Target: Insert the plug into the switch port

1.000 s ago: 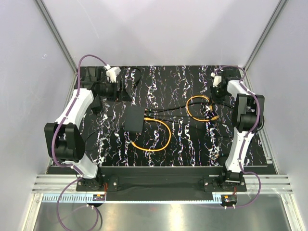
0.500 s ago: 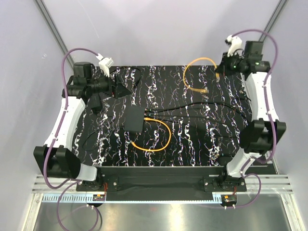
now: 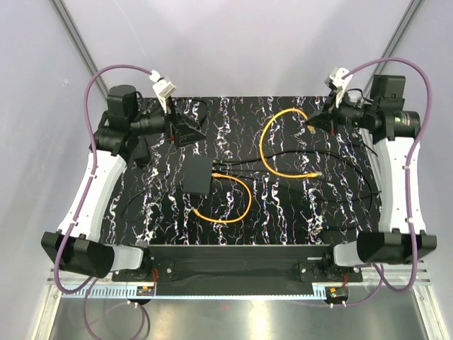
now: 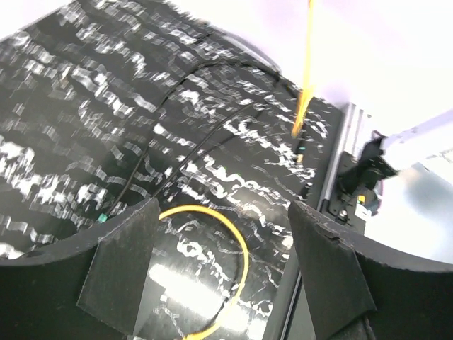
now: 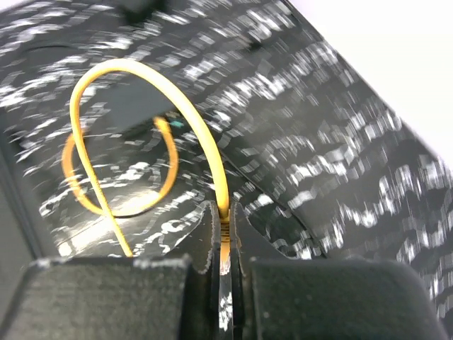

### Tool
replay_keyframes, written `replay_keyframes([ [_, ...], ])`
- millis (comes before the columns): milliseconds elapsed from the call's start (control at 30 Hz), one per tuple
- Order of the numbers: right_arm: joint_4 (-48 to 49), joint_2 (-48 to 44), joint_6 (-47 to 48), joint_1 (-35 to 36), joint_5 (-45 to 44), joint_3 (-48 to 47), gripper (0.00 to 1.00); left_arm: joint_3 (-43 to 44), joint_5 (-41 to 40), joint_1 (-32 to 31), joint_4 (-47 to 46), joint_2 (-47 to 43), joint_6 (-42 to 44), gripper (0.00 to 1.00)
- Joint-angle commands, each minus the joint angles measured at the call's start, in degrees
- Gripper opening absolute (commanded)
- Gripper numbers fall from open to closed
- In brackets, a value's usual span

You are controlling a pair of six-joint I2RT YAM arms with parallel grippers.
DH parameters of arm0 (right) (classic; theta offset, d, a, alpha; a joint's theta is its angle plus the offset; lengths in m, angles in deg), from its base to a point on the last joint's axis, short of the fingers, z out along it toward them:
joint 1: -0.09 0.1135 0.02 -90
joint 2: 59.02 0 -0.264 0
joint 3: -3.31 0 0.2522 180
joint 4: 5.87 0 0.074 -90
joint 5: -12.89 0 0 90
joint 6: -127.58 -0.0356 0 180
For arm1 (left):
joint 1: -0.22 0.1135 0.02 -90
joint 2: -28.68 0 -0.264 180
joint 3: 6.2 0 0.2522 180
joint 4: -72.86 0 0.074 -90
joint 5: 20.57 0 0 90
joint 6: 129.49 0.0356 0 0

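My right gripper point(image 3: 310, 127) point(image 5: 223, 214) hangs above the back right of the mat, shut on the ribbed plug point(image 5: 225, 230) of the orange cable point(image 3: 267, 142). The connector tip itself is hidden between the fingers. From the jaws the cable arcs down in a loop, and its other end point(image 3: 318, 173) hangs above the mat. The flat black switch box point(image 3: 198, 177) point(image 5: 134, 106) rests left of centre; its port cannot be made out. Above the back left, beyond the box, my left gripper point(image 3: 191, 132) point(image 4: 223, 262) is open and holds nothing.
A second orange loop point(image 3: 230, 200) point(image 4: 226, 241) lies in front of the box, one end at the box's right edge. Thin black cables point(image 3: 290, 152) cross the marbled mat point(image 3: 283, 212) to the right. White enclosure walls and metal posts point(image 3: 78, 49) close in the sides.
Both arms have lifted and stretched out. The right gripper raised the orange cable off the mat, then brought it back toward the centre. The left gripper's jaws opened a little wider.
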Motion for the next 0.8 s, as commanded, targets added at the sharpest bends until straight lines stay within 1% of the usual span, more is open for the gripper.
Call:
replay_keyframes([
  [0,-4.33,-5.49,9.13,0.58,13.44,0.83,0.0,2.58,3.61,-2.41,-4.49,-2.4,1.06,0.79],
  [133,-2.84,-7.51,3.52,0.76,21.08,0.92,0.0,1.27,5.37,-3.91,-10.36,-3.72,-1.12,0.79],
  [167,-2.31,-8.47,2.9,0.76,24.32,1.27,0.0,1.09,5.46,-4.26,-11.52,-3.81,-1.74,0.79],
  [233,0.05,-10.05,3.06,1.28,26.71,3.46,0.0,1.43,5.63,-5.57,-12.84,-4.07,-2.1,0.79],
  [267,1.46,-12.5,3.85,1.81,26.98,4.78,0.0,1.7,5.72,-6.27,-12.59,-3.99,-1.57,0.79],
  [333,8.47,-15.67,4.64,3.39,26.03,10.66,0.0,2.4,5.81,-8.73,-10.66,-3.81,1.15,0.79],
  [367,11.55,-18.91,4.47,5.4,24.63,12.94,0.0,3.01,5.81,-9.61,-9.78,-3.38,2.38,0.79],
  [400,19.5,-20.68,3.69,6.46,23.66,18.01,0.0,3.37,5.72,-10.49,-8.73,-3.28,6.91,0.8],
  [433,24.71,-22.52,-0.5,7.52,22.26,20.67,0.0,3.55,5.46,-12.33,-6.63,-3.28,9.39,0.8],
  [467,31.03,-24.2,-3.93,9.44,18.85,23.66,0.0,3.11,5.02,-13.22,-6.17,-3.37,11.51,0.8],
  [500,43.1,-27.0,-9.27,9.9,17.68,29.17,0.0,2.85,3.45,-14.1,-6.52,-3.81,14.75,0.81],
  [567,51.18,-28.69,-12.83,11.47,15.4,32.64,0.0,1.97,1.25,-16.82,-7.57,-4.42,17.05,0.81],
  [600,53.65,-28.35,-13.89,11.92,15.47,33.35,0.0,1.1,-0.85,-17.87,-9.05,-5.38,19.5,0.81],
  [667,51.93,-26.95,-12.68,13.23,15.48,32.75,0.0,0.39,-3.14,-21.82,-9.6,-6.53,23.37,0.8],
  [700,51.14,-26.59,-12.23,14.55,16.0,32.74,0.0,0.21,-6.2,-23.58,-7.85,-6.97,29.66,0.79],
  [733,50.35,-26.24,-11.1,14.99,16.44,32.57,0.0,0.03,-7.45,-26.99,-6.79,-8.02,33.29,0.78],
  [767,49.99,-25.62,-10.91,15.61,17.22,32.48,0.0,-0.4,-8.85,-28.76,-6.0,-8.55,36.81,0.78],
])
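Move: Both hands are high above the table. The right keeps hold of the yellow cable's plug, and the empty left gripper is about 33 cm to its left and roughly 3 cm nearer the bases, at the same height. So from the left hand that plug lies some 33 cm right and 3 cm ahead. The switch lies about 35 cm below the left hand, 2 cm left of it; the already plugged yellow cable loops about 10 cm back and 9 cm right, 36 cm down. Back and inward from both sides, the hands close on each other in the air: the right carries the held plug some 13 cm back and 10 cm left, rising slightly and swinging its fingers round to point left, nearly level. The open left goes about 9 cm back and as far right, a little up, rolling and turning clockwise to face the plug. The right stays shut, the left wide open. ##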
